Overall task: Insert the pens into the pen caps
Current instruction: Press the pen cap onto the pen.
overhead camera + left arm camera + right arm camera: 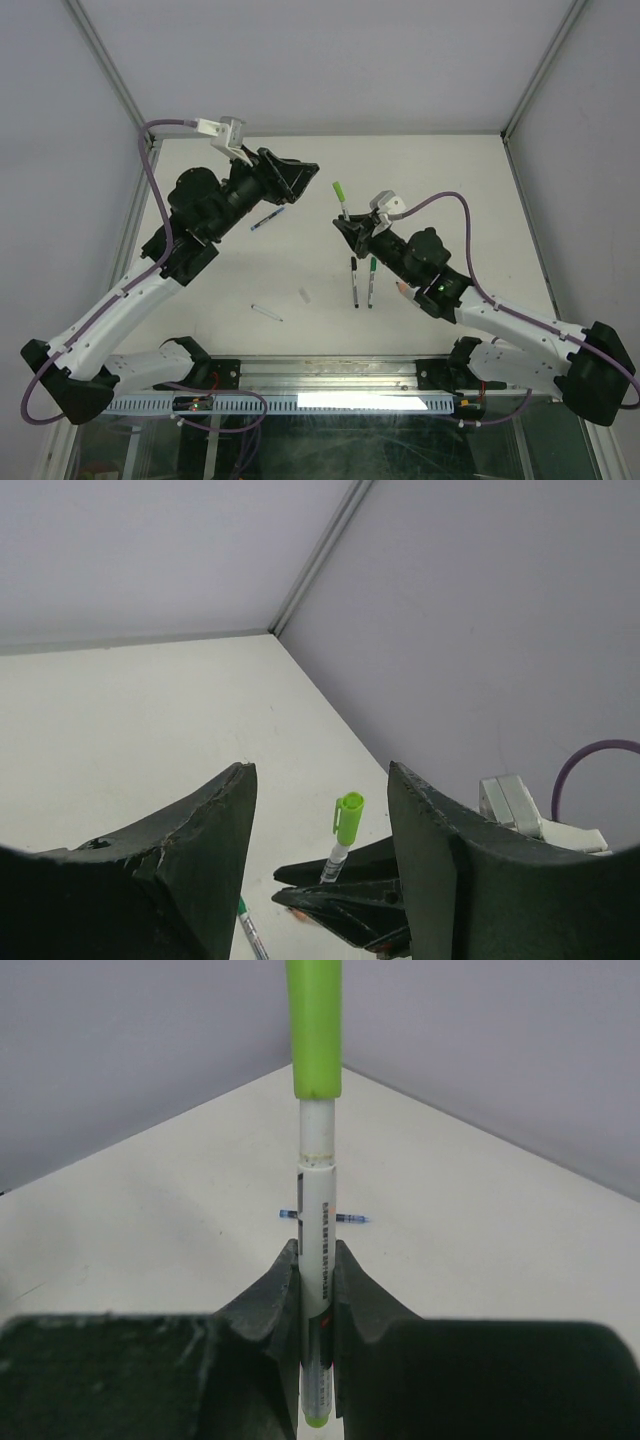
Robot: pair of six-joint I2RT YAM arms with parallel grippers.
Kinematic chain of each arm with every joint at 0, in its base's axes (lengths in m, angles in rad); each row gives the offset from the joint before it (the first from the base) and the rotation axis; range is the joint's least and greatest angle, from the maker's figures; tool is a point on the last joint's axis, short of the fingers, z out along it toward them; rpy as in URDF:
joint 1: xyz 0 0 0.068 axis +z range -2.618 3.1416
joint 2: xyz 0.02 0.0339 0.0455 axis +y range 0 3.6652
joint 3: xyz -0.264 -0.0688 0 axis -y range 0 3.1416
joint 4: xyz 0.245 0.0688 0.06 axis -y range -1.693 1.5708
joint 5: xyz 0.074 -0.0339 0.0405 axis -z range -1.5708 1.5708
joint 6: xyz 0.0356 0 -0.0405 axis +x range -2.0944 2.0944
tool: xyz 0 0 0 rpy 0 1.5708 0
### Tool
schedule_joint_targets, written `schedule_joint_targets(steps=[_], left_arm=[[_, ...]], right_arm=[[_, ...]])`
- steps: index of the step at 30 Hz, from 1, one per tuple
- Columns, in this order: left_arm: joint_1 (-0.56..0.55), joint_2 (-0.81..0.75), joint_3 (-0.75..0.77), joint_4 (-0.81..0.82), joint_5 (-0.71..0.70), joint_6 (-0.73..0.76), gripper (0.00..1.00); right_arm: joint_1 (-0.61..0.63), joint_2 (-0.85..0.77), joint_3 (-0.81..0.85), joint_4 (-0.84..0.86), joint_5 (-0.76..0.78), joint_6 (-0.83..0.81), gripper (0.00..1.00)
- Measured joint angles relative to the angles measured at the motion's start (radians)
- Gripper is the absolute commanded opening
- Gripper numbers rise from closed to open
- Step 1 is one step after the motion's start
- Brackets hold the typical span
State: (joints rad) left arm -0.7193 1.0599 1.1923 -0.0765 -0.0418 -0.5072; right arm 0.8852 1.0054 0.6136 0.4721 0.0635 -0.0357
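Observation:
My right gripper (pixel 351 226) (pixel 318 1257) is shut on a white pen (pixel 318 1195) and holds it upright. A light green pen cap (pixel 339 191) (pixel 314 1030) (pixel 349 818) sits on the pen's top end. My left gripper (pixel 300 177) (pixel 318 772) stands open to the upper left of that cap, apart from it, with nothing between its fingers (pixel 205 845). A dark blue pen (pixel 268 218) (pixel 350 1218) lies on the table below the left gripper. Two capped pens, one black-capped (pixel 354 283) and one green-capped (pixel 372 281), lie side by side near the right arm.
A slim white pen (pixel 267 313) and a short white piece (pixel 304 296) lie near the table's front. An orange tip (pixel 402 287) shows beside the right arm. Cage posts and walls bound the white table (pixel 450 180) at the back and sides.

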Motion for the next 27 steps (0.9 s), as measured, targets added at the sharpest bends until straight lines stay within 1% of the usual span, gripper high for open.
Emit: schedule_joint_targets(steps=[10, 17, 24, 27], left_arm=[[0.000, 0.051, 0.000, 0.026, 0.114, 0.018, 0.58], [0.000, 0.100, 0.001, 0.059, 0.193, 0.018, 0.58], [0.000, 0.109, 0.002, 0.089, 0.259, 0.018, 0.59], [0.000, 0.109, 0.002, 0.095, 0.269, 0.019, 0.57]], right_arm=[[0.000, -0.006, 0.016, 0.062, -0.040, 0.010, 0.00], [0.000, 0.002, 0.045, 0.075, -0.079, 0.031, 0.00], [0.000, 0.035, 0.062, 0.076, -0.099, 0.044, 0.00], [0.000, 0.043, 0.074, 0.073, -0.102, 0.053, 0.00]])
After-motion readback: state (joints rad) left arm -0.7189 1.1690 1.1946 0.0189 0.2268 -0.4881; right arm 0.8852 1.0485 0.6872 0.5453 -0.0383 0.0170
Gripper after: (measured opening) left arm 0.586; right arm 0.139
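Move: The green cap sits loosely on the upright pen in the right fingers, about 7 cm to the right of the open left hand and 6 cm below it, roughly level fore-and-aft. From the right hand the cap is some 7 cm straight above. On the table 27 cm below the right hand lie the black pen, 2 cm back and 2 cm right, and the dark green pen, 3 cm back and 6 cm right. The open left hand swings right about 5 cm towards the green cap; the right raises the held pen 4 cm. ##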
